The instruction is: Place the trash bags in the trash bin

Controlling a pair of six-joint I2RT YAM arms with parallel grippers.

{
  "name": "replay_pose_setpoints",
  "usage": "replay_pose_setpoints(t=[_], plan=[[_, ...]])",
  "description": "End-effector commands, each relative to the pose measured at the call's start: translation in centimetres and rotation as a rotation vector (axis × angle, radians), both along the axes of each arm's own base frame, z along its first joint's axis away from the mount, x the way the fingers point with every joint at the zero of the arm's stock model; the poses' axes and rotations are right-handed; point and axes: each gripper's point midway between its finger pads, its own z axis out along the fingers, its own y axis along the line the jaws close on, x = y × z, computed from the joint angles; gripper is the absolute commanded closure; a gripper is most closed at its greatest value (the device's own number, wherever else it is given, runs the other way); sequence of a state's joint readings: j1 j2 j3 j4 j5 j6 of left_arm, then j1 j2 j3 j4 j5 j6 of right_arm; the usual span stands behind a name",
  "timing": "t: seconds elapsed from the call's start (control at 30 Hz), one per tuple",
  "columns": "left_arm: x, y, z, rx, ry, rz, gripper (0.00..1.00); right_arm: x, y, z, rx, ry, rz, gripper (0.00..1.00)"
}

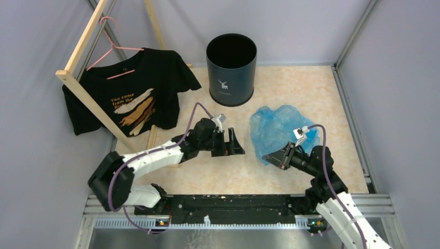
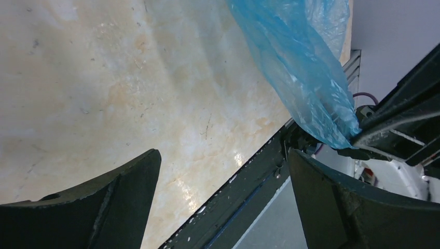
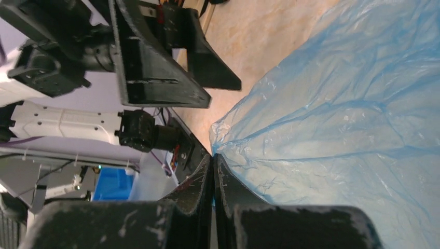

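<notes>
The light-blue crinkly trash bag (image 1: 277, 128) lies on the table right of centre. My right gripper (image 1: 270, 156) is shut on the bag's near corner; in the right wrist view the jaws are pressed together with the bag (image 3: 342, 119) pinched at their tips (image 3: 212, 155). My left gripper (image 1: 234, 145) is open and empty, left of the bag, a short gap from the right gripper. In the left wrist view the bag (image 2: 306, 72) hangs ahead of the open fingers (image 2: 321, 187). The dark round trash bin (image 1: 231, 69) with a white deer logo stands upright at the back centre, open and empty-looking.
A black T-shirt (image 1: 129, 93) hangs on a pink hanger (image 1: 111, 49) from a wooden rack (image 1: 85, 85) at the back left. Grey walls enclose the table. A metal rail (image 1: 233, 205) runs along the near edge.
</notes>
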State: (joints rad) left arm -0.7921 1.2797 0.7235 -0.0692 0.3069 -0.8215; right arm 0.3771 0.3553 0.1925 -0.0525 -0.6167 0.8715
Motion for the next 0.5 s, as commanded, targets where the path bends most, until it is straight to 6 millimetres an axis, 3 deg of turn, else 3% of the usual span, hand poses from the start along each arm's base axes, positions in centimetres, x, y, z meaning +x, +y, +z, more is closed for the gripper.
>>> replay_pose_setpoints(t=[0.0,0.17,0.47], plan=[[1.0,-3.9,1.7,-0.207,0.058,-0.008,0.02,-0.3,-1.0,-1.1,0.004,0.061,-0.088,1.00],[2.3,-6.1,0.4,-0.278,0.135,0.019,0.02,-0.3,-2.0,0.5,0.022,0.018,-0.151,1.00],[4.3,-5.4,-2.9,-0.350,0.267,0.259,0.02,0.0,-1.9,0.4,-0.008,0.009,-0.148,1.00]])
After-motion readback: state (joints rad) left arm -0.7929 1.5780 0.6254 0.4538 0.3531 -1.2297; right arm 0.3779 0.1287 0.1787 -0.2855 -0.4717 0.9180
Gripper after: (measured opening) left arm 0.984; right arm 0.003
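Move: The stretch of trash bag to grab lies to the left hand's right: the corner pinched by the right fingers is about 12 cm right, some 4 cm back and slightly higher, while the bag's middle is roughly 21 cm right, 10 cm ahead and 3 cm lower. The trash bin stands some 38 cm ahead and 2 cm left of the left hand. From the right hand, the bag's middle is about 14 cm ahead, 9 cm right and 5 cm lower. Bring the open, empty left gripper about 5 cm right, sinking some 4 cm early on and easing forward a little, towards the bag's near-left edge; turn the wrist roughly 20 degrees so the fingers come nearer level, still wide open. Keep the right fingers shut on the bag's corner and draw it about 2 cm right, swinging that wrist about 10 degrees clockwise. ##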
